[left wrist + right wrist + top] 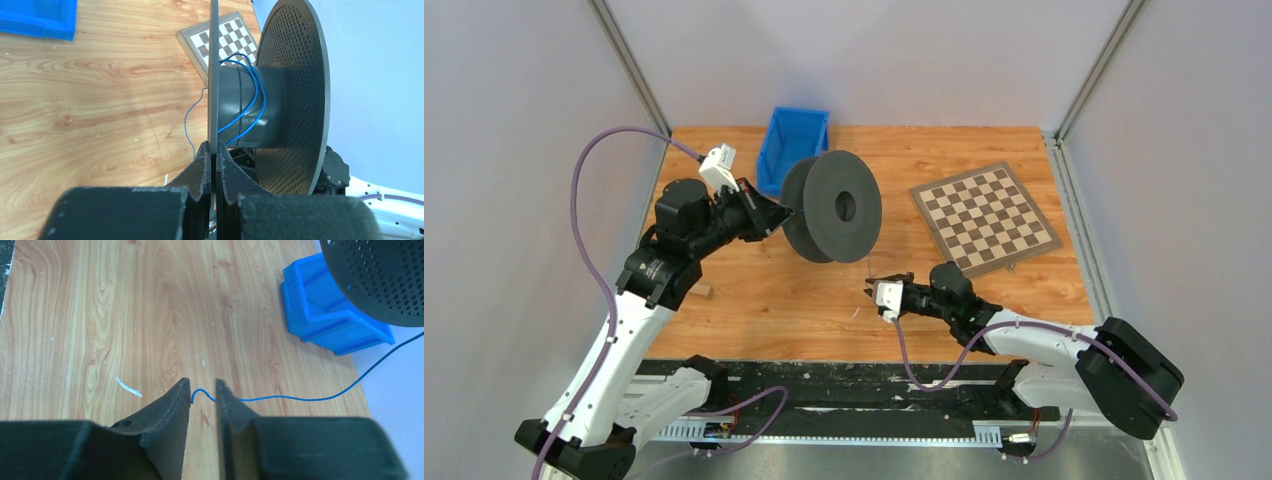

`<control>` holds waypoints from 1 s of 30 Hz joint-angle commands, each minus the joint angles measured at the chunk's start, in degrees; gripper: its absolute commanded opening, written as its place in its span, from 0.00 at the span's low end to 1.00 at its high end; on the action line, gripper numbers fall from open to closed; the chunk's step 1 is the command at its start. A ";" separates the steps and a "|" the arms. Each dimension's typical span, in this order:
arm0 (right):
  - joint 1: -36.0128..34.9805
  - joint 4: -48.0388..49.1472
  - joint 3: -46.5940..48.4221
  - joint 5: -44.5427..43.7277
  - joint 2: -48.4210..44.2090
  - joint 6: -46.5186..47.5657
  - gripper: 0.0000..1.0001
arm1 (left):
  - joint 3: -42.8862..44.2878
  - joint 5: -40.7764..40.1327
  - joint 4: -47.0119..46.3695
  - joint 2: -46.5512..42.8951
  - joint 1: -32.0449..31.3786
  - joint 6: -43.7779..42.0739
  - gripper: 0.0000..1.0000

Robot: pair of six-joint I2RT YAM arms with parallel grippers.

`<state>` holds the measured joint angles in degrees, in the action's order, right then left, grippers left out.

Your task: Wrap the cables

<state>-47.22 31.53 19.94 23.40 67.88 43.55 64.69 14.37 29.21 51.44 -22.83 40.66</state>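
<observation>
The cable (252, 97), a thin blue wire, lies in a few loose turns around the hub of the black spool (295, 100). The spool (829, 210) is held on edge above the table. My left gripper (784, 213) is shut on the rim of its near flange, seen edge-on between the fingertips (213, 150). From the spool the cable (300, 399) runs down through the air. Its curled free end sits in the gap between the fingertips of my right gripper (202, 387). Those jaws stand apart, and no grip on the wire shows. In the top view my right gripper (871, 287) is low over the table in front of the spool.
A blue bin (794, 145) stands behind the spool at the back of the table. A chessboard (984, 217) lies at the back right. A small white scrap (129, 387) rests on the wood left of my right gripper. Grey walls enclose the table.
</observation>
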 commanded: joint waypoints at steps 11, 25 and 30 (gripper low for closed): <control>-0.88 -0.50 0.05 3.07 -3.06 -4.20 0.00 | -0.54 -0.57 -6.23 -0.45 0.16 0.10 0.00; -10.76 -11.49 23.27 0.22 -0.47 -24.19 0.00 | -10.74 -1.92 -14.91 0.13 0.09 -9.25 0.00; -10.87 -10.58 30.81 0.64 4.93 -32.75 0.00 | -12.09 -3.82 -13.79 1.12 -0.01 -14.38 0.00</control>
<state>-57.89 21.87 45.12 24.25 69.34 20.62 52.14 11.88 22.59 53.30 -22.85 31.38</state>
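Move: Between the right hand's still-closing fingertips lies the free end of the cable, about 1 cm to the left of the hand point. The spool hangs some 18 cm above the right hand, roughly 5 cm ahead and 7 cm left; a white scrap lies on the table about 4 cm back, 2 cm left and 11 cm below. The left hand, shut on the spool's left flange, has the spool's middle about 3 cm ahead, 6 cm right and 4 cm lower, and the cable end about 2 cm back, 11 cm right and 22 cm down. Closing fully on the cable end, the right fingers dip slightly, then carry it up some 15 cm and 9 cm left, drawing back about 4 cm on the way, towards the near side of the spool, with the fingertips tilting up. Meanwhile the left hand keeps its pinch on the flange and, after a pause, lowers the spool about 9 cm and slightly forward, rolling it some 10 degrees. ##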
